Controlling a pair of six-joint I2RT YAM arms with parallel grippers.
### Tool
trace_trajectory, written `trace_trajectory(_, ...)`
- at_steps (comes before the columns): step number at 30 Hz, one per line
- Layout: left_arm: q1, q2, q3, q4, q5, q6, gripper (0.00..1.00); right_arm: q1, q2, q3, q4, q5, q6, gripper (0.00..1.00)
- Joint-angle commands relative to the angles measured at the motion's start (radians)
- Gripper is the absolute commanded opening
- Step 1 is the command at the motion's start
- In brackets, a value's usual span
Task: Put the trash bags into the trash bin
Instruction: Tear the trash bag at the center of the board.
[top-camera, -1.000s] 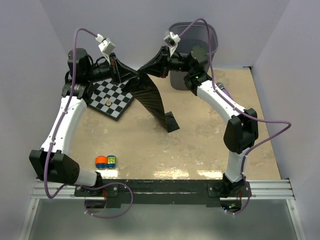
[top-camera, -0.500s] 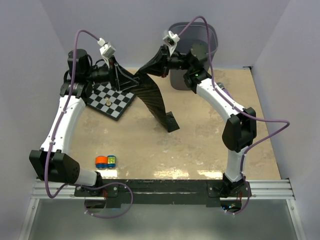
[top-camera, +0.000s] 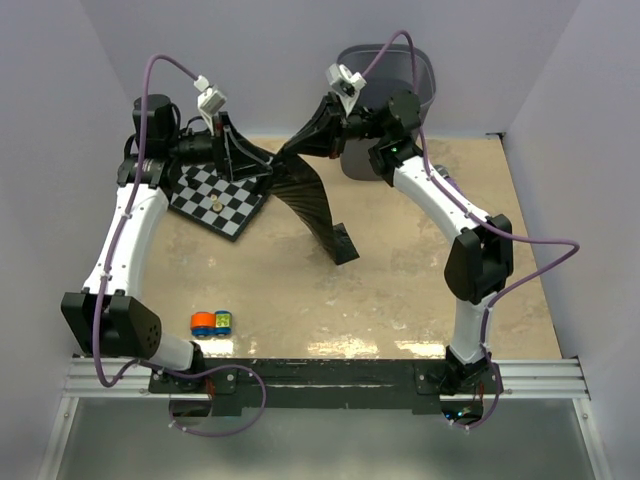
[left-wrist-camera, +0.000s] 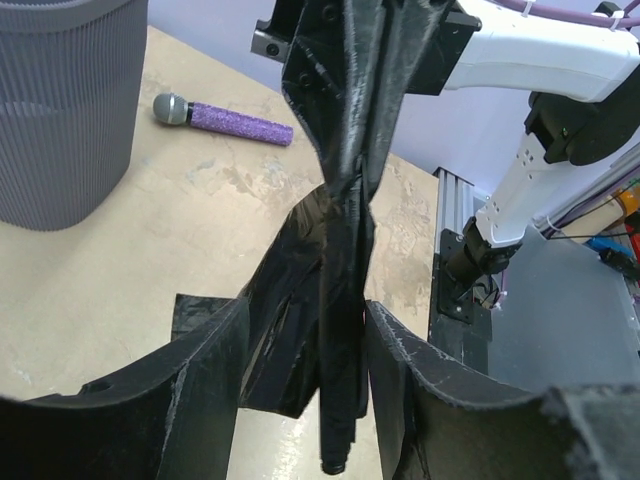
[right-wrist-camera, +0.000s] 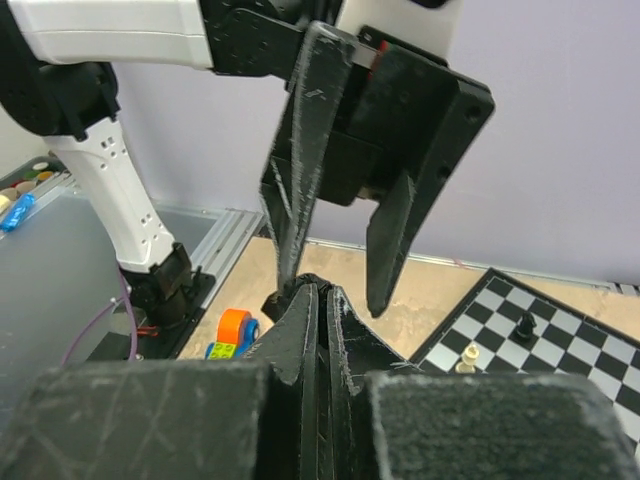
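A long black trash bag (top-camera: 315, 205) hangs as a twisted strip from my right gripper (top-camera: 295, 152), and its lower end lies on the table. The right gripper (right-wrist-camera: 322, 290) is shut on the bag's top. My left gripper (top-camera: 268, 168) is open just left of it. In the left wrist view the bag (left-wrist-camera: 345, 200) hangs between the left gripper's (left-wrist-camera: 305, 310) spread fingers, and I cannot tell whether it touches them. The grey trash bin (top-camera: 428, 75) stands at the back, behind the right arm, and also shows in the left wrist view (left-wrist-camera: 60, 120).
A chessboard (top-camera: 215, 195) with a few pieces lies under the left arm. A small orange, blue and green toy (top-camera: 212, 322) sits near the front left. A purple glittery microphone (left-wrist-camera: 240, 122) lies on the table near the bin.
The left gripper's fingers now stand more clearly spread beside the bag. The right gripper has shifted slightly up and toward the bin with the bag's top.
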Motion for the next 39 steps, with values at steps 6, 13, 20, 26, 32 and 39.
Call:
trace_trajectory(6,0.001,0.024,0.029,-0.012,0.063,0.039,0.47,-0.003,0.009,0.023,0.092,-0.031,0.054,0.0)
trace_trajectory(13,-0.034,0.039,0.022,0.012,0.087,0.02,0.37,-0.003,0.015,0.026,0.069,-0.011,0.037,0.0)
trace_trajectory(20,-0.052,0.036,-0.001,0.185,0.093,-0.122,0.0,-0.03,-0.003,0.001,-0.026,0.082,0.016,0.54)
trace_trajectory(26,-0.041,0.032,-0.014,0.374,0.109,-0.285,0.0,-0.066,-0.057,-0.131,0.046,0.064,0.083,0.98)
trace_trajectory(32,-0.041,0.03,-0.049,0.5,0.093,-0.395,0.0,-0.025,-0.052,-0.16,0.099,0.062,0.12,0.98)
trace_trajectory(39,-0.041,0.039,-0.043,0.514,0.073,-0.397,0.0,0.015,-0.003,-0.093,0.146,0.056,0.155,0.9)
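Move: The gathered neck of the trash bag stands between the left hand's open fingers, about 3 cm to its right and level with it. From that hand the trash bin's middle is some 20 cm ahead, 23 cm right and 25 cm lower; the chessboard is about 12 cm ahead, 18 cm left and 38 cm below. The right hand has the neck pinched at its fingertips, the neck's middle about 2 cm beneath them. Left fingers edge 2 cm right and shut on the bag's neck; the right opens, then sinks about 5 cm. ##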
